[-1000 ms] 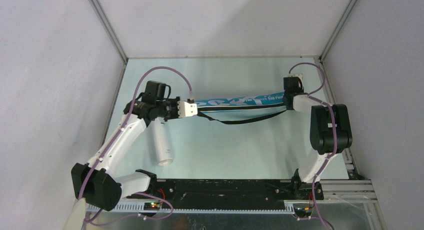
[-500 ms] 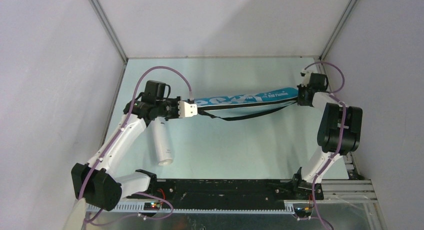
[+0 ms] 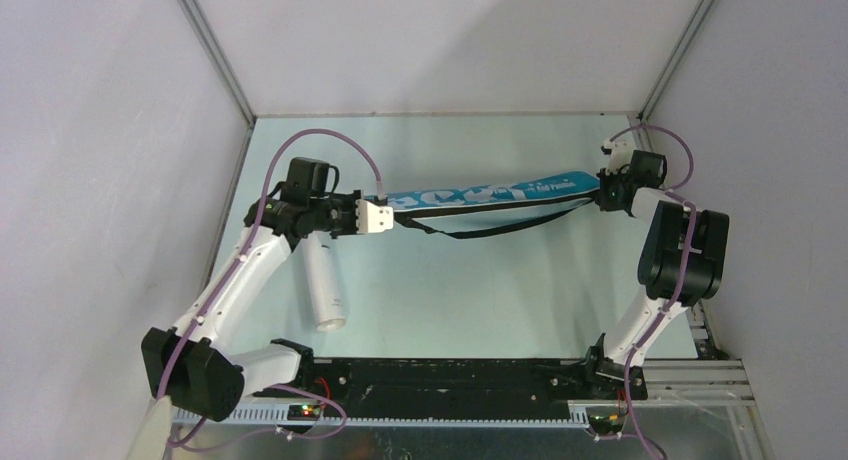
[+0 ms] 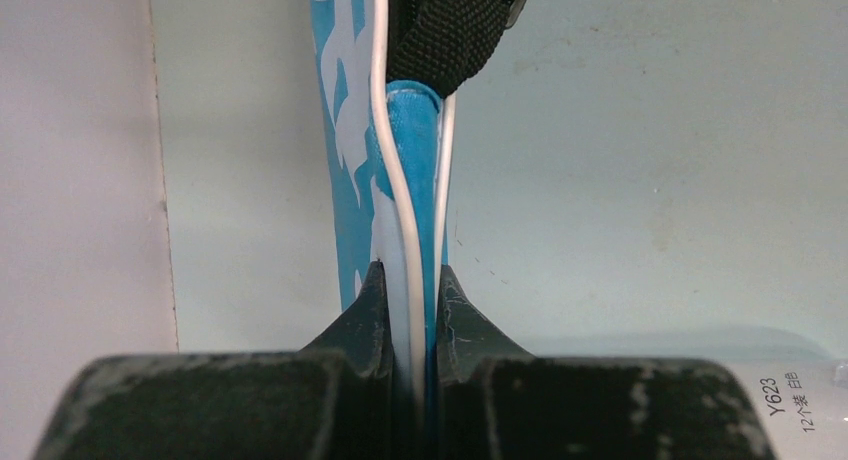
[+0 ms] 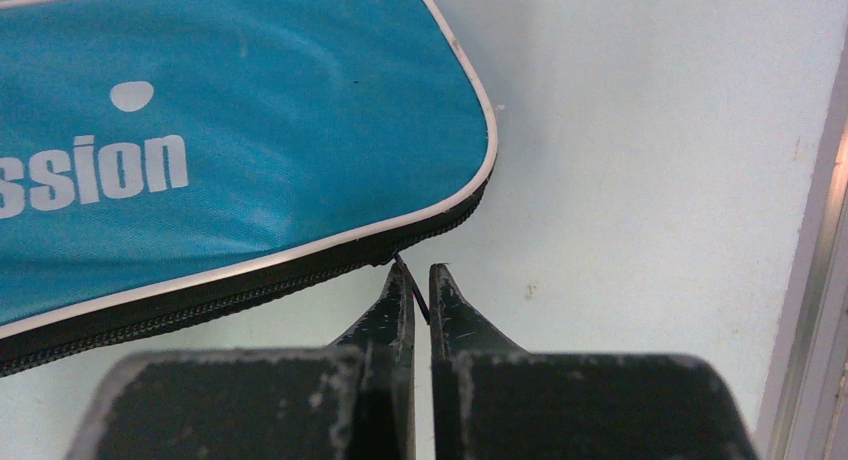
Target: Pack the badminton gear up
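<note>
The blue racket bag point(image 3: 490, 195) lies across the middle of the table, its black strap point(image 3: 500, 230) drooping toward me. My left gripper point(image 3: 385, 215) is shut on the bag's narrow left end; in the left wrist view the blue fabric with white piping point(image 4: 410, 160) runs between the jaws of the left gripper point(image 4: 410, 285). My right gripper point(image 3: 606, 192) is at the bag's wide right end. There the right gripper point(image 5: 420, 275) is shut on the thin black zipper pull point(image 5: 412, 290) at the zipper's edge below the bag's blue side point(image 5: 200, 150). A long white tube point(image 3: 325, 285) lies under my left arm.
Grey enclosure walls stand close on three sides. A metal rail point(image 5: 820, 280) runs just right of my right gripper at the table's edge. The tube's labelled end point(image 4: 790, 400) shows beside my left fingers. The arm bases and a black bar point(image 3: 450, 375) sit at the near edge.
My right gripper has turned at the bag's wide end, and the bag's right end has hardly moved. The left arm and the tube have stayed put.
</note>
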Robot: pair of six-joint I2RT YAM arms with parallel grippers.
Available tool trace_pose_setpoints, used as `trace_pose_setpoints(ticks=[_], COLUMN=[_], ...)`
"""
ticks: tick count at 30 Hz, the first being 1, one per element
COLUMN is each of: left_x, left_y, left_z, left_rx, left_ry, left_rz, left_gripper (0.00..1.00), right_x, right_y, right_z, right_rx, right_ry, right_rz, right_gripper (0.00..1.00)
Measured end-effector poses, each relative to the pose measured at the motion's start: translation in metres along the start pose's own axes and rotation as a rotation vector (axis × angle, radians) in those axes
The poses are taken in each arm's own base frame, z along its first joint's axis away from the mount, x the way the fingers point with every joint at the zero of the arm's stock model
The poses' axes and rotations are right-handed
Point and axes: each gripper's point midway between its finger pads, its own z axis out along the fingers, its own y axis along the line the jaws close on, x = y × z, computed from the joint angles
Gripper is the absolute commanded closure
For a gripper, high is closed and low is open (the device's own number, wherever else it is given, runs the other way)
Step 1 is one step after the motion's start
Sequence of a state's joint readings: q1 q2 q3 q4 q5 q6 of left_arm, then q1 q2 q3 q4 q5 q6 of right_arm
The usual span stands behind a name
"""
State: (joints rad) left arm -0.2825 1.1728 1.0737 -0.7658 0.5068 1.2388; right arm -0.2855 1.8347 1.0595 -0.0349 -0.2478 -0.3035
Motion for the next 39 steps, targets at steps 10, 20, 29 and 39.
trace_pose_setpoints(ticks=[10,20,29,39], left_x=[-0.005,0.009,0.009,0.003], left_y=[-0.001,0.002,0.003,0.001], left_z=[0.001,-0.029,-0.033,-0.031], left_rx=[0.011,-0.033,-0.043,-0.036], left_ry=[-0.027,0.041,0.063,0.053], left_rz=[0.014,-0.065,-0.106,-0.118], left_gripper=[1.00,1.00,1.00,1.00], right_x=[0.005,-0.026,-0.117,-0.089], right_y=[-0.001,-0.043,0.063,0.268], right_z=[-0.001,-0.065,-0.198,-0.249], right_rx=[0.008,0.080,-0.089,-0.634], right_ry=[0.020,-0.099,-0.538,-0.700], right_rz=[-0.010,-0.163,-0.356,-0.858], right_gripper=[0.96,0.41,0.06,0.04])
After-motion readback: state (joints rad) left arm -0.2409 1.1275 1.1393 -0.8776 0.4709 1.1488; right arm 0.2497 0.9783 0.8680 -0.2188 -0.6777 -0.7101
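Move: The right fingers hold the zip pull at the bag's narrow end. The bag's middle lies some 30 cm to the left of that hand, about 2 cm back and 7 cm higher; the strap's middle hangs some 31 cm left and 9 cm back, 3 cm up. The left hand grips the wide end; from it the bag's middle is about 29 cm right, 2 cm ahead and 8 cm below, and the tube 11 cm left, 12 cm back, 16 cm down. Up and to its left the right hand swings after its fingers open wide and let go of the zip pull: first a brief shift right as it rises, then about 25 cm left and 15 cm back, some 23 cm higher overall, turning roughly 60 degrees counter-clockwise towards the bag's left-hand end. The left hand keeps its pinch and eases about 2 cm left and up. ##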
